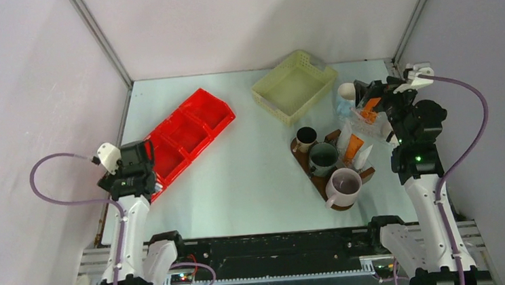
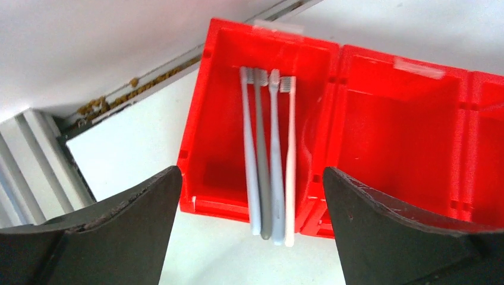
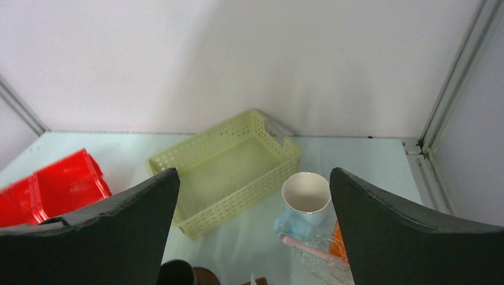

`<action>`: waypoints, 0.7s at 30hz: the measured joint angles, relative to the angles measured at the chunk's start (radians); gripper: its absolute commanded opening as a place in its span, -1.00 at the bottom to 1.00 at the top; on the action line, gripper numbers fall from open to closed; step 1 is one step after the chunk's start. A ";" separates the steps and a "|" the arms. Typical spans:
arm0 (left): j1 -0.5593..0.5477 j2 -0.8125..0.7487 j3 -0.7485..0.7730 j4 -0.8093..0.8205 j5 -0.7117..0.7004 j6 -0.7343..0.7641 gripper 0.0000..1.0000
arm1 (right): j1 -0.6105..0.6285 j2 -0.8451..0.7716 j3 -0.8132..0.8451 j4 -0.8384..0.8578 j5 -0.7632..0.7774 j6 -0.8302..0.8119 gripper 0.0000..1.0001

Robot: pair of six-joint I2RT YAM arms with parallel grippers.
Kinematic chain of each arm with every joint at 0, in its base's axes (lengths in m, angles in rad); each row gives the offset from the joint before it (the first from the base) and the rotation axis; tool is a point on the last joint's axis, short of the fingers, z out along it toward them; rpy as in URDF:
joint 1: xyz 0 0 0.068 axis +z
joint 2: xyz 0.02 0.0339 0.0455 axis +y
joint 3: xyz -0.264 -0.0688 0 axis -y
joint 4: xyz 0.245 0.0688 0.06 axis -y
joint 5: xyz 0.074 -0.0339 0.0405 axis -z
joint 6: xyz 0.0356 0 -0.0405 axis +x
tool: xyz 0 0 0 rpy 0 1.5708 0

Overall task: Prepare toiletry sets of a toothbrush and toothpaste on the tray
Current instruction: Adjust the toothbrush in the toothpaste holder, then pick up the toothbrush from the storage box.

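Observation:
The dark wooden tray (image 1: 319, 179) at the right carries a small dark brown mug (image 1: 305, 139), a dark green mug (image 1: 323, 157) and a mauve-grey mug (image 1: 344, 186). An orange toothpaste tube (image 1: 353, 147) and white tubes (image 1: 363, 155) lie beside the mugs. Several slim toothbrushes (image 2: 270, 166) lie side by side in the end compartment of the red bin (image 2: 392, 130), handles sticking out over its rim. My left gripper (image 2: 251, 178) hovers open above them, empty. My right gripper (image 3: 252, 178) is open and empty behind the tray.
A pale yellow mesh basket (image 3: 226, 166) stands at the back. A light blue mug (image 3: 306, 205) sits by a clear dish (image 3: 324, 264) holding a pink toothbrush (image 3: 309, 248), below my right gripper (image 1: 367, 98). The red bin (image 1: 188, 134) lies diagonally at the left.

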 measured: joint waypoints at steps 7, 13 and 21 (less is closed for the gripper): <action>0.103 0.072 0.000 -0.072 0.075 -0.124 0.76 | 0.041 -0.011 -0.012 0.048 0.152 0.167 0.99; 0.208 0.127 0.000 -0.065 0.158 -0.175 0.42 | 0.106 -0.025 -0.013 0.045 0.277 0.238 0.99; 0.246 0.261 -0.002 -0.015 0.258 -0.229 0.10 | 0.097 -0.079 -0.013 0.042 0.307 0.262 0.99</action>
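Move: The toothbrushes lie side by side in the near-left compartment of the red tray, almost straight below the left gripper: some 12 cm down, about 2 cm ahead and 1 cm left. The tray's empty second compartment is about 9 cm ahead and 9 cm right of the gripper; its third is some 16 cm ahead and 18 cm right. From the right gripper the toothbrushes lie about 80 cm left, 10 cm back and 33 cm lower. Lower the left gripper about 7.5 cm towards the toothbrush handles, swinging slightly back and then forward again on the way. Tip its fingers more steeply down and turn the wrist a little counter-clockwise, narrowing the wide-open fingers to a little over half. Meanwhile lift the empty, open right gripper some 3 cm and draw it back a bit, rolling its left side up. ##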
